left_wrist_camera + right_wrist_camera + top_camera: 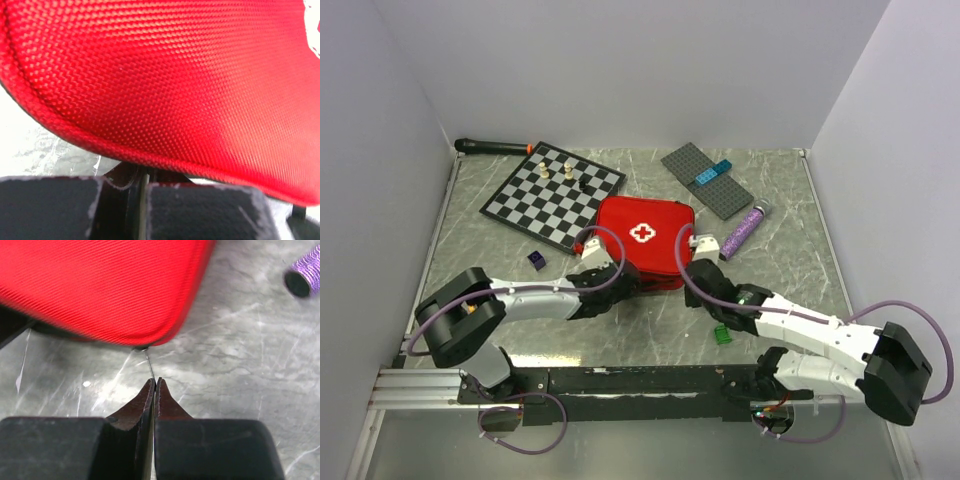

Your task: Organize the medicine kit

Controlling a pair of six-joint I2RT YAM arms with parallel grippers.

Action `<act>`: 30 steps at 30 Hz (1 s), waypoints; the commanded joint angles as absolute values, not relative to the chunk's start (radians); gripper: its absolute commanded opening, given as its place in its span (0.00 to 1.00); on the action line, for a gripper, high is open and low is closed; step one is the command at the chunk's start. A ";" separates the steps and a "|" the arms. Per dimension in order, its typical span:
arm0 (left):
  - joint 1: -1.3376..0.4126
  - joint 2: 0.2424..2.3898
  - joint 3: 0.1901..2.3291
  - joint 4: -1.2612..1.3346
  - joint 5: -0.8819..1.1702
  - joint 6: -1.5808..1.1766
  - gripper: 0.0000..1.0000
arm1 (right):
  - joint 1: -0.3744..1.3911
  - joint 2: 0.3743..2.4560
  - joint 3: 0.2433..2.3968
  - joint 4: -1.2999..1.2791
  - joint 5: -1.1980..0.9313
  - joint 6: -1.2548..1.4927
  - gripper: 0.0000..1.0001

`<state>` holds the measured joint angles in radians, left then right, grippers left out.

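Note:
The medicine kit (642, 238), a red fabric case with a white cross on its lid, lies mid-table. My left gripper (605, 272) is at its near-left corner. In the left wrist view the red lid (190, 80) fills the frame, and the gripper (143, 181) is shut just under the lid's rim, on the kit's dark lower edge. My right gripper (688, 263) is at the near-right corner. There it (156, 384) is shut on a thin metal zipper pull (149, 360) that runs out from the kit's corner (145, 342).
A black-and-white chessboard (553, 193) with a few pieces lies back left, a black flashlight (492, 146) behind it. A grey baseplate (715, 185) with blue bricks (713, 172) is back right. A purple tube (744, 230) (306, 274) lies right of the kit. A dark block (536, 259) and a green brick (722, 335) lie nearer.

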<state>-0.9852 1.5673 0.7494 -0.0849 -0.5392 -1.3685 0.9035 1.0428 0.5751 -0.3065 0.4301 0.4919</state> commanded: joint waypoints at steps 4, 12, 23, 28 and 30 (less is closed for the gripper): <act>-0.977 1.490 0.638 -0.232 -0.537 -1.074 0.01 | 0.683 0.989 0.548 -0.341 0.396 0.555 0.00; -0.977 1.480 0.581 -0.177 -0.499 -1.023 0.01 | 0.606 1.075 0.667 -0.293 0.483 0.506 0.00; -0.979 1.468 0.517 -0.087 -0.426 -0.971 0.01 | 0.555 1.291 0.801 -0.124 0.543 0.410 0.00; -0.986 1.448 0.497 -0.078 -0.423 -0.959 0.01 | 0.505 1.387 0.882 -0.084 0.535 0.390 0.00; -0.985 1.437 0.483 -0.075 -0.423 -0.956 0.01 | 0.486 1.426 0.922 -0.075 0.523 0.384 0.00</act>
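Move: The kit's zip slider sits at its front right corner, about 2 cm ahead and 1 cm left of the right fingers, which already hold its cord. The kit's far right corner, where the seam leads, is some 18 cm ahead and 2 cm right of them. The purple tube lies roughly 13 cm ahead and 15 cm right, the green toy 12 cm back and 9 cm right. From the left hand, gripping the kit's front, the kit's middle is about 10 cm ahead and 4 cm right. The zip slider is dragged by its cord around the kit's front right corner and along the right side: the right hand swings right some 3 cm, then pulls forward, about 12 cm in all, speeding up, rising slightly and turning some 15 degrees clockwise. The shut left fingers keep their grip on the kit's front, easing about 2 cm back and left. ##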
